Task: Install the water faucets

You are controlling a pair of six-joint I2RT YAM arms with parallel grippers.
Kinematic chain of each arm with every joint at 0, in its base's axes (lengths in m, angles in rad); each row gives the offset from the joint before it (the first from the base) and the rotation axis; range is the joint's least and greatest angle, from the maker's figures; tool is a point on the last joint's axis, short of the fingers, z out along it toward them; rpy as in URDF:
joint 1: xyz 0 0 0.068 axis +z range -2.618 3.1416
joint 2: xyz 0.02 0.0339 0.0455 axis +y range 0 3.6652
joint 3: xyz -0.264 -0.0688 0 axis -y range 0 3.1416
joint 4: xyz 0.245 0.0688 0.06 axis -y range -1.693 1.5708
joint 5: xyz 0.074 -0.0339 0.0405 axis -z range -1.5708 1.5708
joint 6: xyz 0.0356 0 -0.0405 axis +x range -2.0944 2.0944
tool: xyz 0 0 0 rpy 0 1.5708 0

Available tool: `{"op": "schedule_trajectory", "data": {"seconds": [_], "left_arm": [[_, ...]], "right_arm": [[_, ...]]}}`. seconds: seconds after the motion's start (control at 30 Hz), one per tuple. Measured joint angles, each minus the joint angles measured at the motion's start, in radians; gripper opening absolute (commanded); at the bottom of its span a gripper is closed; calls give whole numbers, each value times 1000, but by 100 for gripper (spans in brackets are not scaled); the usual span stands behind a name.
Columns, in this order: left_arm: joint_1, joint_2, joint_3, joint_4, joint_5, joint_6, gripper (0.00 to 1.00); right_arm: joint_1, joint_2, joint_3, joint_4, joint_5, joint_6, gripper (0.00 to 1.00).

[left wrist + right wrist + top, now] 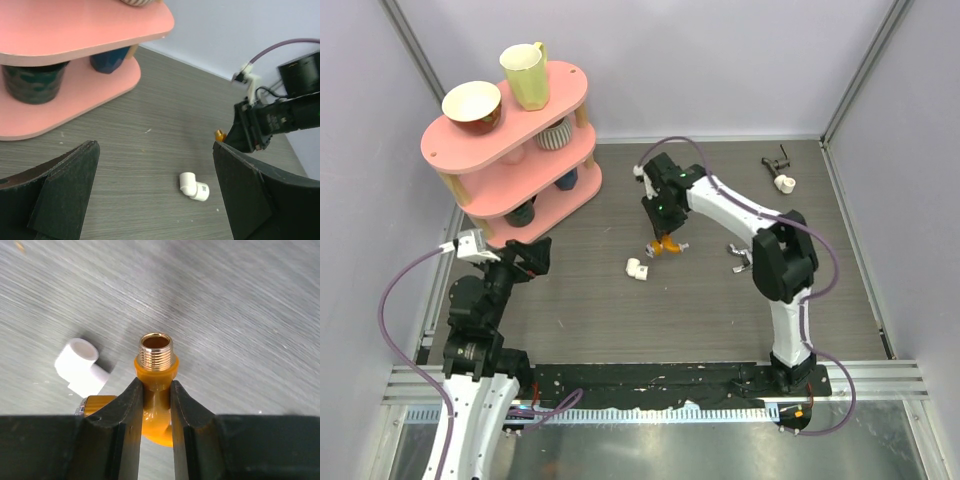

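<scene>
The orange tap points its brass threaded end away from the wrist, and my right gripper is shut on its body, both fingers pressing its sides. From above, this gripper reaches down at mid-table with the tap at its tips. The white elbow fitting lies on the table just left of the tap, free. In the left wrist view the fitting lies ahead between the wide-apart fingers of my left gripper, which is open and holds nothing.
A pink three-tier shelf with cups and bowls stands at the back left. A small silver tap piece lies right of the right gripper. A dark tap piece with a white end sits at the back right, near the wall.
</scene>
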Motion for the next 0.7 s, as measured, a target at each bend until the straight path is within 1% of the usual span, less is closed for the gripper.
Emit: {"op": "schedule_trajectory", "data": {"seconds": [0.13,0.2,0.3,0.4,0.53,0.7], "left_arm": [[-4,92,0,71,52,-62,100],[-4,140,0,118,77,-100,100],[-5,218,8,179,112,-143,100],[-20,303,25,225,140,-180,100],[-122,416,61,290,137,-204,100],[-302,560,95,404,98,-219,100]], "right_arm": [[-23,-155,-37,43,38,154,1],[-35,-252,-80,95,65,257,1],[-53,-383,-159,157,95,397,1],[-66,-512,-274,241,127,539,1],[-66,-645,-413,319,179,715,1],[-66,-726,-503,357,233,878,1]]}}
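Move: For the open left hand, the orange faucet hangs roughly 12 cm ahead, 24 cm to the right and 18 cm lower, already gripped in the right hand; the white elbow is about 8 cm ahead, 18 cm right and 23 cm below. From the right hand, the open left gripper is some 12 cm back, 24 cm left and 17 cm up. The white elbow lies about 5 cm back, 5 cm left and 6 cm below it, the chrome faucet 16 cm right, 2 cm back and equally low. Straight up for the most part, about 16 cm and slowing, goes the right hand with the orange faucet still pinched, drifting right and turning clockwise some 50 degrees as its fingers swing up from nearly straight down. The left hand, wide open and level, first goes forward and right, then mainly right towards the faucet, about 13 cm right in all, yawing clockwise. ##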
